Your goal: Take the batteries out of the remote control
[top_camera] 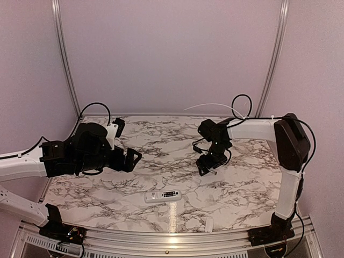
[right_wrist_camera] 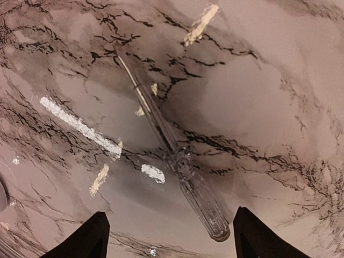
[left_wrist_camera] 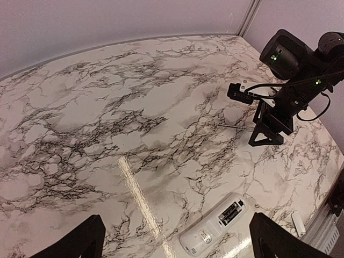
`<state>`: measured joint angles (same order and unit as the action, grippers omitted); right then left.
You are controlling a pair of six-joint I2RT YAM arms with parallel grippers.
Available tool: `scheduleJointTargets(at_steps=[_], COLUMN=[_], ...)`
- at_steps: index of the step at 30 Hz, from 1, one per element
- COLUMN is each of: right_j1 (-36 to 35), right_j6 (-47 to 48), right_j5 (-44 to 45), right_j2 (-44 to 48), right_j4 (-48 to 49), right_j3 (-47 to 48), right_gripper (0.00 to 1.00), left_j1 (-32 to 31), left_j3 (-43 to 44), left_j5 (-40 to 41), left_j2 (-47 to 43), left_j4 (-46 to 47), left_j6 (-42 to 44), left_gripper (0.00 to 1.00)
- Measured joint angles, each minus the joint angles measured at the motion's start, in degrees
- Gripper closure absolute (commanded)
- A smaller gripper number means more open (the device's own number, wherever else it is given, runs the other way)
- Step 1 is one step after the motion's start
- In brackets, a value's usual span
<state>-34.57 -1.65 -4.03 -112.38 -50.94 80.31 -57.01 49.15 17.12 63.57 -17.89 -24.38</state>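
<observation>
The white remote control [top_camera: 163,195] lies back-up on the marble table, near the front middle. Its compartment is uncovered, and the two dark batteries [left_wrist_camera: 231,212] sit side by side inside the remote control [left_wrist_camera: 207,234]. My left gripper [left_wrist_camera: 176,221] hovers open above the table to the left of the remote control, its fingers wide apart and holding nothing. My right gripper [right_wrist_camera: 170,215] is open and low over a clear-handled screwdriver [right_wrist_camera: 200,200] lying on the table. The handle end lies between the fingers, closer to the right one, and is not gripped.
A small flat white plastic piece [top_camera: 209,224] lies near the front edge, right of the remote. The right arm [left_wrist_camera: 290,91] stands over the right part of the table. Pale walls and metal rails enclose the back and sides.
</observation>
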Motion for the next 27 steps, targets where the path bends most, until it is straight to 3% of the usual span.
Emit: scheduleJointTargets(at_steps=[8, 27], right_j1=[0.07, 0.09], right_j6=[0.28, 1.07], right_j5=[0.13, 0.55], right_j2=[0.00, 1.36], right_j4=[2.82, 4.24], right_j3=[-1.51, -4.87], right_gripper=[0.40, 0.60], left_j1=[0.00, 0.00], left_j3=[2.40, 4.52], left_j5=[-2.27, -4.70], left_j2=[3.85, 7.04], left_j4=[0.24, 1.38], left_j6=[-0.79, -1.38], left_gripper=[0.02, 0.04])
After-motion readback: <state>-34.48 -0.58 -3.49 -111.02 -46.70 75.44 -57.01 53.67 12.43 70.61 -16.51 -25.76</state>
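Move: The screwdriver's clear handle lies just under the right hand, about 2 cm ahead and 2 cm below, neither left nor right, with its shaft pointing left. The remote control is some 13 cm back and 21 cm left of that hand; the battery cover is about 26 cm back and 2 cm left, both just below it. From the left hand the handle is roughly 9 cm ahead, 34 cm right and 21 cm down. Right fingers half-close around the screwdriver handle, sinking about 1 cm; open left hand travels 3 cm right. ##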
